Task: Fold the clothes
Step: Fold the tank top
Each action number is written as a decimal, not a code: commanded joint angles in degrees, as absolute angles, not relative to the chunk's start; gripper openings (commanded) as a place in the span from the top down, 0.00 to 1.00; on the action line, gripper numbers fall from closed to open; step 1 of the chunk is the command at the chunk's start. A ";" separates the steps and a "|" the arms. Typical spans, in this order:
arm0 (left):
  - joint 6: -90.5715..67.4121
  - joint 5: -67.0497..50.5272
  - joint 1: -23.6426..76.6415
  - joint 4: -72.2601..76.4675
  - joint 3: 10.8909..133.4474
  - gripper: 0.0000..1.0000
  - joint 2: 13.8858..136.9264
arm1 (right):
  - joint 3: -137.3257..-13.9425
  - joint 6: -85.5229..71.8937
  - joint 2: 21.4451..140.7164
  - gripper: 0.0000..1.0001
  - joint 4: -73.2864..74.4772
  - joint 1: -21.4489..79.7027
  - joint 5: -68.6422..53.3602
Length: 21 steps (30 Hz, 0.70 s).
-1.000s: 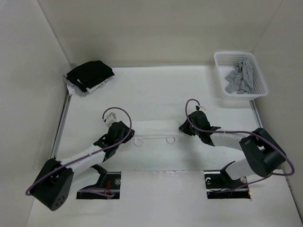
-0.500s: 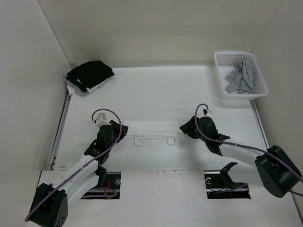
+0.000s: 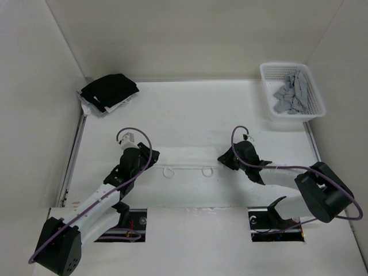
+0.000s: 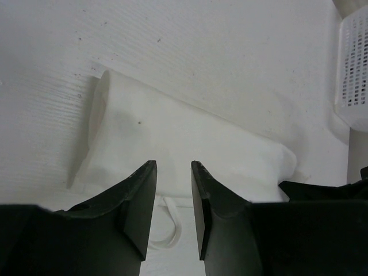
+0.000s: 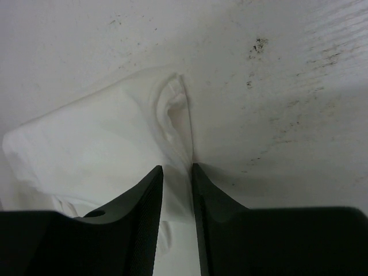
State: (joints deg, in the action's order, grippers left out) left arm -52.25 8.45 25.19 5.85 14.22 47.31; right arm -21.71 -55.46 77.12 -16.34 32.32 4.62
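The clothes [image 3: 190, 158], a thin white top, lie on the table as a long folded band between my two grippers. Two strap loops [image 3: 168, 171] stick out from its near edge. My left gripper [image 3: 150, 154] is at the band's left end. In the left wrist view the left gripper [image 4: 172, 164] is open just short of the clothes [image 4: 190, 138], with a strap loop [image 4: 169, 230] on the table under the gap. My right gripper [image 3: 225, 158] is at the band's right end. There the right gripper [image 5: 177, 167] stands narrowly open, astride the end edge of the clothes [image 5: 98, 144].
A white basket [image 3: 265, 86] holding a grey garment [image 3: 290, 92] stands at the back right; it also shows in the left wrist view as the basket [image 4: 353, 63]. A black clothes stack [image 3: 109, 89] lies at the back left. White walls enclose the table.
The white band still lies narrow and folded between the grippers. The right jaws opened, then narrowed a little. The left jaws opened; that gripper drew left, then came back to the band's end.
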 commanded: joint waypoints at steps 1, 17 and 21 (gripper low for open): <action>-50.89 7.56 25.44 9.40 17.14 0.71 46.58 | -20.66 -58.18 79.36 0.74 -19.32 32.56 2.29; -52.82 9.93 35.19 14.59 17.14 0.69 52.12 | -20.64 -55.12 39.39 0.92 12.28 34.05 16.35; -53.09 10.55 36.34 14.68 16.96 0.69 51.07 | -27.49 -52.74 41.73 0.91 15.91 38.00 17.57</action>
State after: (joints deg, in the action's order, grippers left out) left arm -52.49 9.08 35.73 11.00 15.09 52.21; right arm -21.63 -55.70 39.97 9.69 35.22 14.81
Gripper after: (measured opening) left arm 0.310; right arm 0.087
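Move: The tank top, folded to a narrow strip, has its right end practically at the right fingertips, about 1 cm farther out and 1 cm below. Its right strap loop lies some 6 cm to the left and 4 cm back, the left strap loop about 20 cm left and 4 cm back. From the left hand, the tank top's left end is roughly 3 cm left, 2 cm ahead and 7 cm below; the right end is about 24 cm right, 1 cm ahead. The tank top's right end is pinched as the right fingers close on it low at the table, then it is raised about 10 cm while the hand draws some 4 cm right and 3 cm back, fingertips tilting up roughly 10 degrees. The left hand, empty and partly open, travels about 5 cm right and slightly back above the table, turning clockwise. ##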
